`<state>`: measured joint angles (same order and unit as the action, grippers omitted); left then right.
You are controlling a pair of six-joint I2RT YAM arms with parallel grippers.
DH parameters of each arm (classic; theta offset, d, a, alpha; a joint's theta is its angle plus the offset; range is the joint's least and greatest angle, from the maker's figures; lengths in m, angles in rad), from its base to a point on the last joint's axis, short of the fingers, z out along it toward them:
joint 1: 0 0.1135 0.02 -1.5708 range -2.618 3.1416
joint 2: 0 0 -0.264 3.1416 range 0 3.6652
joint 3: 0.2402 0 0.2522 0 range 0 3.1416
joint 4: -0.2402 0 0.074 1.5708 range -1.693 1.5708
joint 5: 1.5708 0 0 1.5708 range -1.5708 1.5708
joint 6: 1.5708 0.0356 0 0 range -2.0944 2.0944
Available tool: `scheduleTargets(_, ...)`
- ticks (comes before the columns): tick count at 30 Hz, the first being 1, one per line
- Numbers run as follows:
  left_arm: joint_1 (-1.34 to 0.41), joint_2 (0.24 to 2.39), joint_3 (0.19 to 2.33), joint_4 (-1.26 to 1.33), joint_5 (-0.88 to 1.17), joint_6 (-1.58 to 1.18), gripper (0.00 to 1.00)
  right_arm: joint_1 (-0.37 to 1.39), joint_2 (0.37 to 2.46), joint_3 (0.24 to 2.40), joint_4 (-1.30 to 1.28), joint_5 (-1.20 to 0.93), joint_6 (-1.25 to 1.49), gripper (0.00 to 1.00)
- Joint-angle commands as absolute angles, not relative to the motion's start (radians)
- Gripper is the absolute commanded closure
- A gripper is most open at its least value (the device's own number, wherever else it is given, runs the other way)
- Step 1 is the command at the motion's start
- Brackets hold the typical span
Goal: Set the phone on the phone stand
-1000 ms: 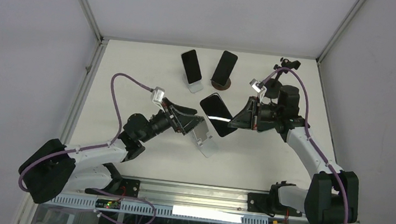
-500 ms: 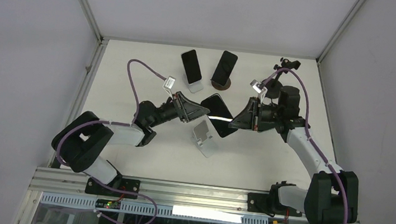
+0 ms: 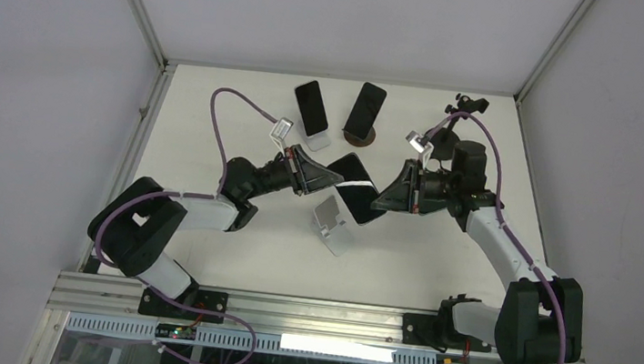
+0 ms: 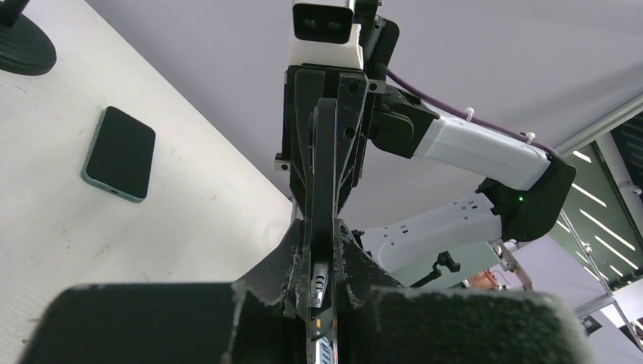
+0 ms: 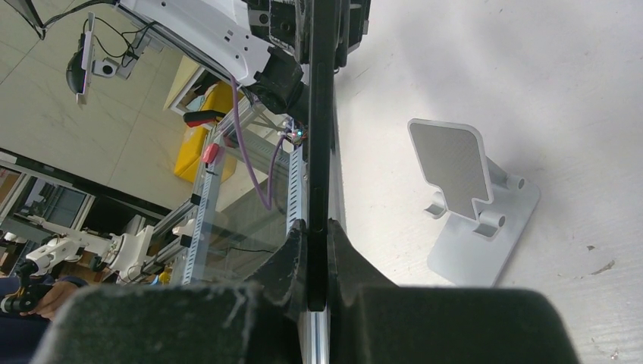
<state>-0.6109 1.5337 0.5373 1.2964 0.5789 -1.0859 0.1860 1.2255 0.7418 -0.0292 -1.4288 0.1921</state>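
A black phone (image 3: pixel 352 184) hangs in the air over the table's middle, gripped at both ends. My left gripper (image 3: pixel 331 178) is shut on its left edge and my right gripper (image 3: pixel 379 199) is shut on its right edge. The left wrist view shows the phone (image 4: pixel 324 159) edge-on between that gripper's (image 4: pixel 322 236) pads. In the right wrist view it (image 5: pixel 320 114) also stands edge-on in the right gripper (image 5: pixel 318 227). The silver phone stand (image 3: pixel 332 223) sits just below and in front of the phone, with nothing on it; it (image 5: pixel 474 205) also shows right of the right fingers.
Two other phones stand on stands at the back: one on a white stand (image 3: pixel 311 108), one on a dark round stand (image 3: pixel 365 110). A further phone (image 4: pixel 119 154) lies flat on the table near the right arm. Walls bound the table.
My left arm swung away from the silver stand up to the phone's left edge and its jaws closed on it. The right gripper kept holding the phone in place.
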Motion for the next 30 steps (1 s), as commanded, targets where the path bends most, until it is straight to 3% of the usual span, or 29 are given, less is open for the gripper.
scheduleTargets(1,-0.594,1.538,0.569,1.427,0.608,-1.091,1.00,0.194,1.190,0.758,0.008,-1.494,0.152,1.00)
scheduleTargets(10,-0.594,1.488,0.545,1.359,0.641,-1.023,1.00,0.179,1.178,0.758,-0.069,-1.485,0.084,0.79)
scheduleTargets(17,-0.594,1.359,0.532,1.136,0.635,-0.889,1.00,0.162,1.172,0.758,-0.103,-1.483,0.037,0.63)
scheduleTargets(25,-0.594,1.206,0.516,0.872,0.625,-0.741,1.00,0.102,1.168,0.758,-0.139,-1.486,0.007,0.24)
scheduleTargets(30,-0.594,1.119,0.499,0.749,0.619,-0.663,1.00,0.039,1.162,0.758,-0.166,-1.486,-0.039,0.11)
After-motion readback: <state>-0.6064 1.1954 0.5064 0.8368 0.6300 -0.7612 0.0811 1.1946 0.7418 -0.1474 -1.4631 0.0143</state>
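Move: The phone is pinched by both grippers; the empty phone stand it is meant for sits roughly 4 cm back and 1 cm to the right of the left hand, about 17 cm below. From the right hand the stand is some 8 cm left, 1 cm ahead and 15 cm below. Two filled stands lie beyond: the white one about 24 cm ahead and 6 cm left of the left hand, the round-based one 25 cm ahead and 6 cm right. The phone passes wholly to the left hand: the right gripper opens wide, lets go of its edge and draws off about 2 cm to the right, ending slightly forward. The left keeps its pinch and carries the phone back and left, about 4 cm in all, towards over the stand, with a small rise that mostly sinks away again, fingertips tipping down some 10 degrees and the wrist rolling to lift the phone's far edge. ##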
